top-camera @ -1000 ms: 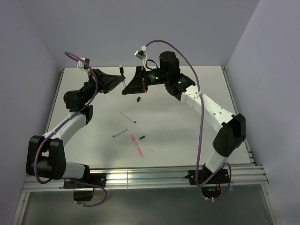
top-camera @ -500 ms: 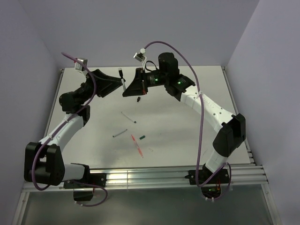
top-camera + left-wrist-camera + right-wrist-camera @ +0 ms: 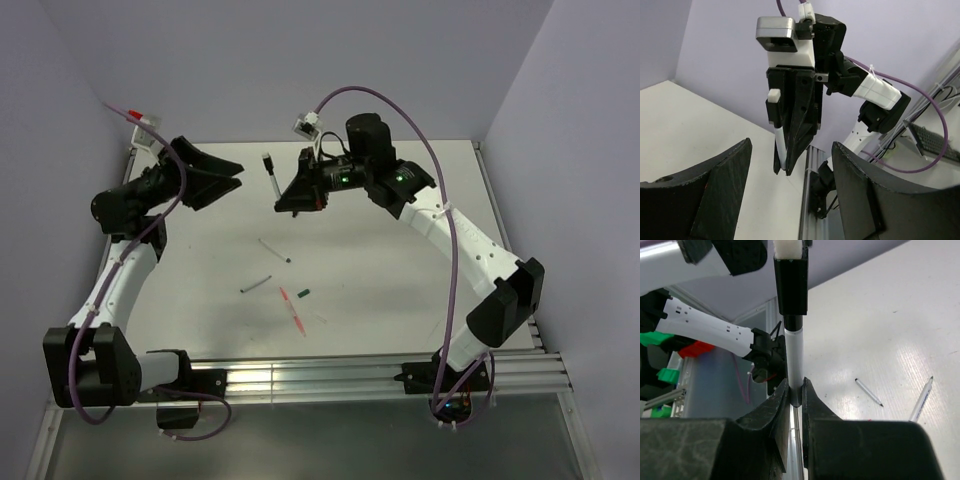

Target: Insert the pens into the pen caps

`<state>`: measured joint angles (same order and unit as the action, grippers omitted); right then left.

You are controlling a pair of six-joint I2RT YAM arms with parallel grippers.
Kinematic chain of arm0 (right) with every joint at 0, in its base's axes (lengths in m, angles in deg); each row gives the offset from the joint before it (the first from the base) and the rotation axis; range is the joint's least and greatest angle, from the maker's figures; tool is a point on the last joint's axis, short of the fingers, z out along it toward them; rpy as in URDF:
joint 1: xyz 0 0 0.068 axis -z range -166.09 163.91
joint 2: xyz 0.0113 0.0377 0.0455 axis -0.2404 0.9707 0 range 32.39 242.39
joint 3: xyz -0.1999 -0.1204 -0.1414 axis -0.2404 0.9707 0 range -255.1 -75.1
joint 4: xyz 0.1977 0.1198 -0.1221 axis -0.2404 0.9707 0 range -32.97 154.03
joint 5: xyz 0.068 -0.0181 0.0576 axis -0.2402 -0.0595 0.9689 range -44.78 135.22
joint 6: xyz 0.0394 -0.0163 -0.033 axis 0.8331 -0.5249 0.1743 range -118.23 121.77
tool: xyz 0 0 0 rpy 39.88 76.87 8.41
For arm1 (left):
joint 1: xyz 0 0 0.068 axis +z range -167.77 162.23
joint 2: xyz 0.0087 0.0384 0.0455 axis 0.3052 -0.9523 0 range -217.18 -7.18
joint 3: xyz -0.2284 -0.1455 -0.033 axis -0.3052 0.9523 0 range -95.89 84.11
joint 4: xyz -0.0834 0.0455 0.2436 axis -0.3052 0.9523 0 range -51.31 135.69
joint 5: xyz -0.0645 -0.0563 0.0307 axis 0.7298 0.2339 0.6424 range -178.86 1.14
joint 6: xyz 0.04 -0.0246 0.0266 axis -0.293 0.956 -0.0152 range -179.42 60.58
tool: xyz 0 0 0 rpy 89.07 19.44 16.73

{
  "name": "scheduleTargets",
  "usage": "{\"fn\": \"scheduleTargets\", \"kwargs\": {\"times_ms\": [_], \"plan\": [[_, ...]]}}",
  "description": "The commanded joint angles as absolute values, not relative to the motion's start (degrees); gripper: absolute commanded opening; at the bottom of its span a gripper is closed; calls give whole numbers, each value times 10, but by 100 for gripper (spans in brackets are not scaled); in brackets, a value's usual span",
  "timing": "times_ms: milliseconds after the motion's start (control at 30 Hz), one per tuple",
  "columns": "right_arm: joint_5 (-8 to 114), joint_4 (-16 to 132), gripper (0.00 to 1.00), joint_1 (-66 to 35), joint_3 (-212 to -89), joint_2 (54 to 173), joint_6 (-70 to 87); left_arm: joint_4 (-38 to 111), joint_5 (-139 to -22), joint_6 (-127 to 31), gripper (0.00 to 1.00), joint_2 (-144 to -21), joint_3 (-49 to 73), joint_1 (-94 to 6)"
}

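Observation:
My right gripper (image 3: pixel 284 204) (image 3: pixel 795 390) is shut on the lower end of a whitish pen (image 3: pixel 273 183) (image 3: pixel 794 360) and holds it upright above the far table. A black pen cap (image 3: pixel 268 160) (image 3: pixel 791 287) sits on the pen's top end. My left gripper (image 3: pixel 232 176) (image 3: pixel 790 190) stands open to the left of it, apart from the pen (image 3: pixel 781 142), with nothing between its fingers. Two whitish pens (image 3: pixel 273 248) (image 3: pixel 256 284), a red pen (image 3: pixel 293 310) and a dark green cap (image 3: pixel 303 293) lie mid-table.
The white table (image 3: pixel 400 270) ends in a metal rail (image 3: pixel 350 375) at the near edge. Purple walls close the back and both sides. Purple cables loop over both arms.
My left gripper opened, let go of the capped pen end and drew back to the left. The right gripper kept the pen and shifted slightly right.

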<state>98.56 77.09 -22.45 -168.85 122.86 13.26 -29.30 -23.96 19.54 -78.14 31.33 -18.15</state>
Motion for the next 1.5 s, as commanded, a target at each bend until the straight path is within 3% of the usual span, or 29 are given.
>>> {"fn": "scheduleTargets", "kwargs": {"times_ms": [0, 133, 200, 267, 667, 933, 1100, 1467], "plan": [[975, 790, 0, -228, -1693, 1197, 90, -275, -194, 149, 70, -770, 256, -179], [966, 808, 0, -241, -1694, 1197, 70, -215, -211, 119, 72, -778, 223, -179], [965, 814, 0, -251, -1696, 1199, 65, -136, -214, 77, 69, -785, 201, -183], [968, 818, 0, -262, -1699, 1202, 62, -139, -214, 74, 62, -792, 199, -189], [970, 830, 0, -277, -1716, 1209, 57, -173, -231, 83, 54, -820, 194, -257], [955, 832, 0, -278, -1723, 1214, 57, -212, -229, 103, 27, -823, 218, -275], [951, 832, 0, -278, -1731, 1216, 59, -306, -223, 179, 0, -836, 237, -280], [957, 834, 0, -265, -1775, 1231, 62, -403, -215, 270, 0, -853, 289, -295]]}}
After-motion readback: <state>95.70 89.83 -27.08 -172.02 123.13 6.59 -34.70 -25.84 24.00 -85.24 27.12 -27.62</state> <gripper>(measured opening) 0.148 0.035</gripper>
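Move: The black cap sits on the upper end of the pen held by the right gripper. From the left hand it is about 5 cm right, 2 ahead and 1 above; from the right hand, some 4 ahead, 2 left and 7 up. The held pen's body lies about 7 cm right, 1 ahead and 3 below the left hand. Far below on the table, roughly 41 cm down, a loose pen lies 10 ahead and 2 right of the left hand, a green cap 3 back and 11 right. Lift the open left gripper about 3 cm, then sweep it right some 4.5 cm to the black cap, sinking back a couple of centimetres and turning about 10 degrees clockwise; shut its fingers to pinch the cap's outer end. Meanwhile draw the right hand, still gripping the pen, about 3.5 cm back and slightly down. ##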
